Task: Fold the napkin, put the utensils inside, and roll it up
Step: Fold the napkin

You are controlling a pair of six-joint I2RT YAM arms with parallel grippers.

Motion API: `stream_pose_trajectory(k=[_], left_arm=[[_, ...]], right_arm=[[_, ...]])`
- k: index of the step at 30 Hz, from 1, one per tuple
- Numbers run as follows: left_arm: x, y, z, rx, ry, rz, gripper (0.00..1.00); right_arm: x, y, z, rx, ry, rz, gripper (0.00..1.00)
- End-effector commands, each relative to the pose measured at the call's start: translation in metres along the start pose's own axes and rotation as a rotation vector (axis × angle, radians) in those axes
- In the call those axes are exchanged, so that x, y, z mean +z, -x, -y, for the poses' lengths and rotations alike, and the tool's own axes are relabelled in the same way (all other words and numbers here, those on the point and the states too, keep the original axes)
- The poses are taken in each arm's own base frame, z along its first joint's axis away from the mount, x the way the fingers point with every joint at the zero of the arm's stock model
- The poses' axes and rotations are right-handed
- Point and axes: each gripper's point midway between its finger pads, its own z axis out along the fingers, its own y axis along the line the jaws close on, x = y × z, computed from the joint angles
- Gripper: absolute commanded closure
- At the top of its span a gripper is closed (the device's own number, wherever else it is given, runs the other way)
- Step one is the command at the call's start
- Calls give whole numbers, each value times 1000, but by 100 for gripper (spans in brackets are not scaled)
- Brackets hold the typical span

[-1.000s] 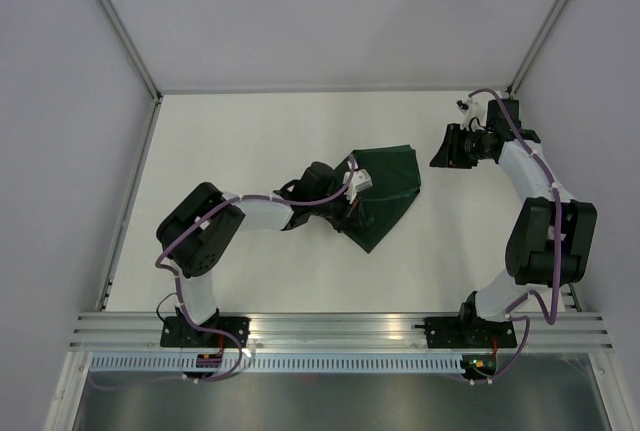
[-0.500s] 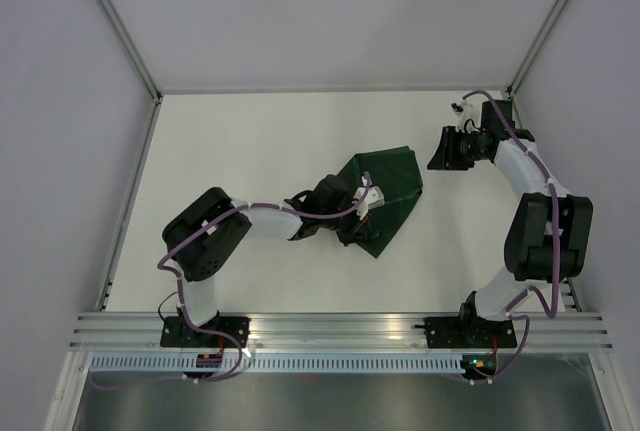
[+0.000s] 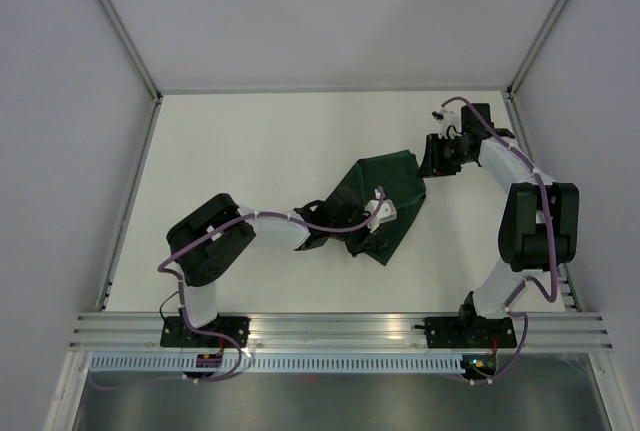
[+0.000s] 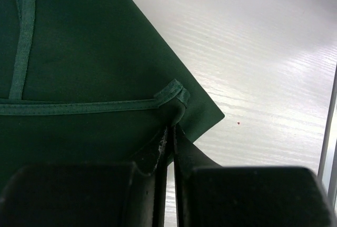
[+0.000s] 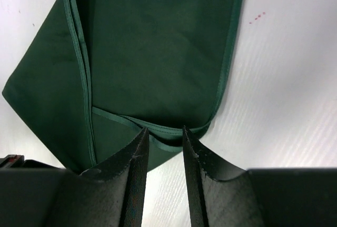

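The dark green napkin [image 3: 392,183] lies folded over itself on the white table, right of centre. My left gripper [image 3: 368,234] is at its near corner. In the left wrist view the fingers [image 4: 172,128] stand almost together, pinching the hemmed corner of the napkin [image 4: 79,53]. My right gripper [image 3: 431,158] sits at the napkin's far right edge. In the right wrist view it [image 5: 165,130] is open, its tips just over the doubled hem of the napkin [image 5: 152,53], gripping nothing. No utensils are on the table.
The white table [image 3: 250,141] is enclosed by pale walls on the left, back and right. An aluminium rail [image 3: 340,326] with both arm bases runs along the near edge. A metal strip [image 4: 329,132] shows at the right edge of the left wrist view.
My left arm has swung right and nearer, dragging the napkin's corner with it and reshaping the fold. My right gripper has moved left to the napkin's edge.
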Motion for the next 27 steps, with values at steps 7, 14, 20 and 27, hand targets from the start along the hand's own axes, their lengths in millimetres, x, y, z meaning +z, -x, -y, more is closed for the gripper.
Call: stream_pose_trajectory(k=[7, 14, 20, 27], left_arm=[[5, -5, 10, 76, 15, -36, 69], [-13, 17, 16, 122, 37, 14, 64], [-38, 51, 29, 168, 17, 101, 61], [-63, 86, -21, 124, 297, 153, 60]], right_arm=[[15, 2, -5, -54, -20, -37, 63], [10, 7, -6, -63, -29, -25, 62], [-2, 8, -10, -78, -39, -13, 62], [-15, -3, -20, -95, -5, -65, 62]])
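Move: The left fingertips are still at the napkin's folded-over flap corner, almost at table height; the napkin's near tip pokes out about 4 cm back and 1 cm right of them. From the right hand, the napkin's right corner lies roughly 7 cm below, some 1 cm ahead and 1 cm to the left. The napkin's far corner is about 12 cm ahead of the right hand, 3 cm left and 7 cm lower. Open the left gripper to let go of the flap corner, easing about 1.5 cm back and a little right, then lift the fingers clear, straight up about 8 cm. Meanwhile dip the open, empty right gripper about 2 cm over the napkin's right corner and 1 cm left, then hover there, rising slightly at the end. ##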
